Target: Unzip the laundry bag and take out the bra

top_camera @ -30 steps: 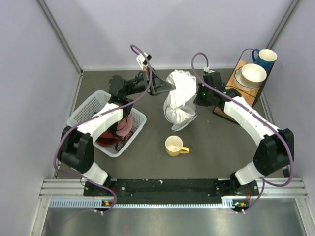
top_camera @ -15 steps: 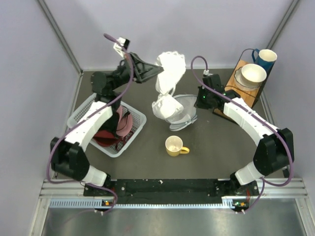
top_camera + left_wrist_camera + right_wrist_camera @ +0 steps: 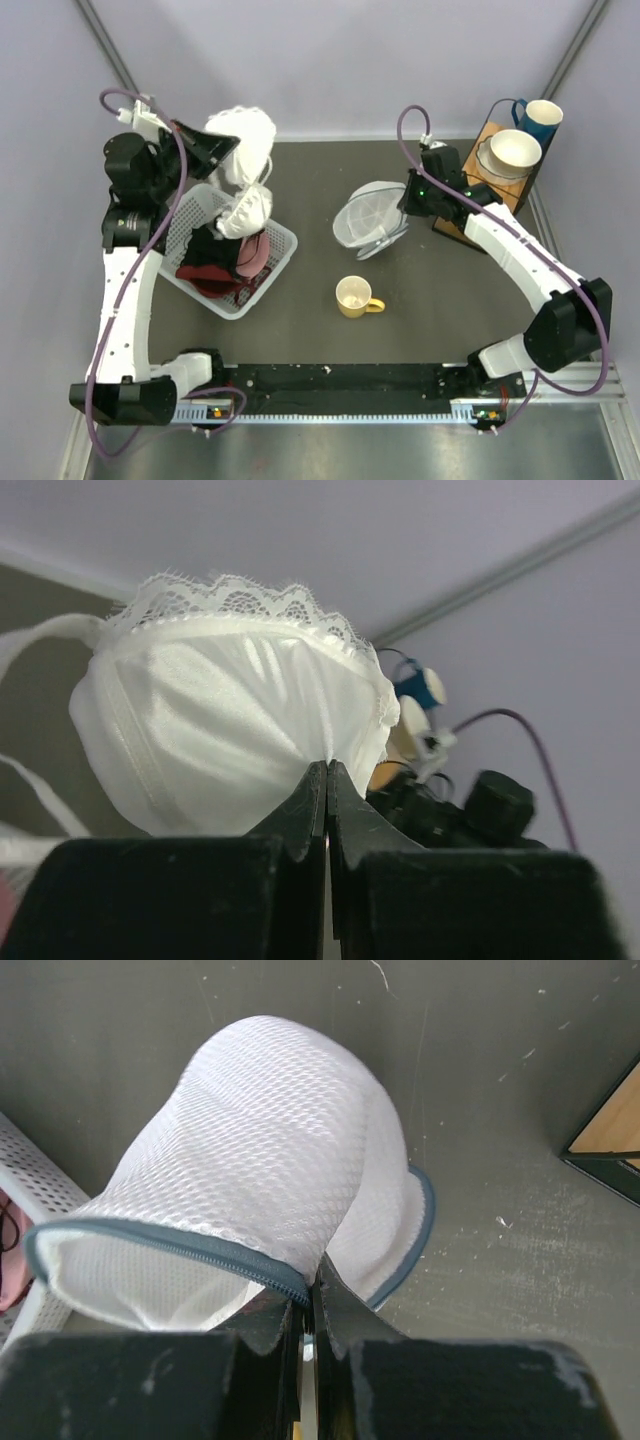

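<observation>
The white lace-edged bra [image 3: 247,165] [image 3: 240,720] hangs in the air above the back corner of the white lattice basket [image 3: 167,220], with my left gripper [image 3: 234,143] [image 3: 327,765] shut on its satin cup. The white mesh laundry bag [image 3: 368,217] [image 3: 270,1170] hangs unzipped over the dark table to the right of centre, its grey zipper edge gaping. My right gripper [image 3: 403,205] [image 3: 315,1285] is shut on the bag's zippered rim at its right side.
Dark and pink clothes [image 3: 225,262] fill the basket. A yellow mug [image 3: 354,296] stands in front of the bag. At the back right a wooden stand [image 3: 505,185] carries a white bowl [image 3: 513,150] and a blue cup [image 3: 541,117]. Grey walls close the back and sides.
My left arm has swung left and up, pulling the bra out of the bag and carrying it over the basket. The emptied bag hangs over the table, still pinched by my right gripper.
</observation>
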Robot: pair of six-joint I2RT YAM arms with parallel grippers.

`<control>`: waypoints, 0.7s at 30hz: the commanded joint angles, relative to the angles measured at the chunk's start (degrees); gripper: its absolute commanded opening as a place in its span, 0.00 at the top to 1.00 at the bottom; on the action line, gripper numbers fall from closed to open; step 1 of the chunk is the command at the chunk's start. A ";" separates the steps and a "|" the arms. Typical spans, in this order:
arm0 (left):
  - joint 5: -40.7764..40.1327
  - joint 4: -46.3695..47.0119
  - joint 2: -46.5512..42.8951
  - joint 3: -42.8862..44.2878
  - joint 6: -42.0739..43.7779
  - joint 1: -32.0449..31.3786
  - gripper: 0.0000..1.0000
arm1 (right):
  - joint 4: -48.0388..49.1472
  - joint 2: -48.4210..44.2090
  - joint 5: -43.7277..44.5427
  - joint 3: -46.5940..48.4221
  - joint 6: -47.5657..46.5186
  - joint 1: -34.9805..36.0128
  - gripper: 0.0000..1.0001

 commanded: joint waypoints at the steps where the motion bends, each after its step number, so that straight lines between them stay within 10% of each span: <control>1: -14.86 -19.04 -1.49 -0.74 9.71 4.70 1.00 | 0.96 -3.29 0.15 3.73 -0.99 -0.17 1.00; 21: -42.47 -23.98 13.88 -16.66 4.44 12.18 1.00 | -0.36 -8.65 2.35 1.45 -1.60 -0.17 1.00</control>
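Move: The white bra already hangs from the left hand's shut fingers. The laundry basket it is bound for has its middle about 12 cm to that hand's left, 2 cm back and 40 cm below; the yellow mug stands roughly 17 cm right, 12 cm back and 42 cm down. The right hand pinches the emptied laundry bag's rim, the bag's middle some 6 cm to its left, 2 cm ahead and 10 cm below, with the mug 8 cm left, 13 cm back and 16 cm down. The white bra, still pinched at one cup, is carried down about 28 cm and some 17 cm to the left into the basket. The left wrist swings counter-clockwise and tips, so its fingers go from level and out to the right to forward and about 45 degrees down, staying shut. Meanwhile the right hand keeps its pinch on the laundry bag's zipper rim and raises it about 4 cm. ##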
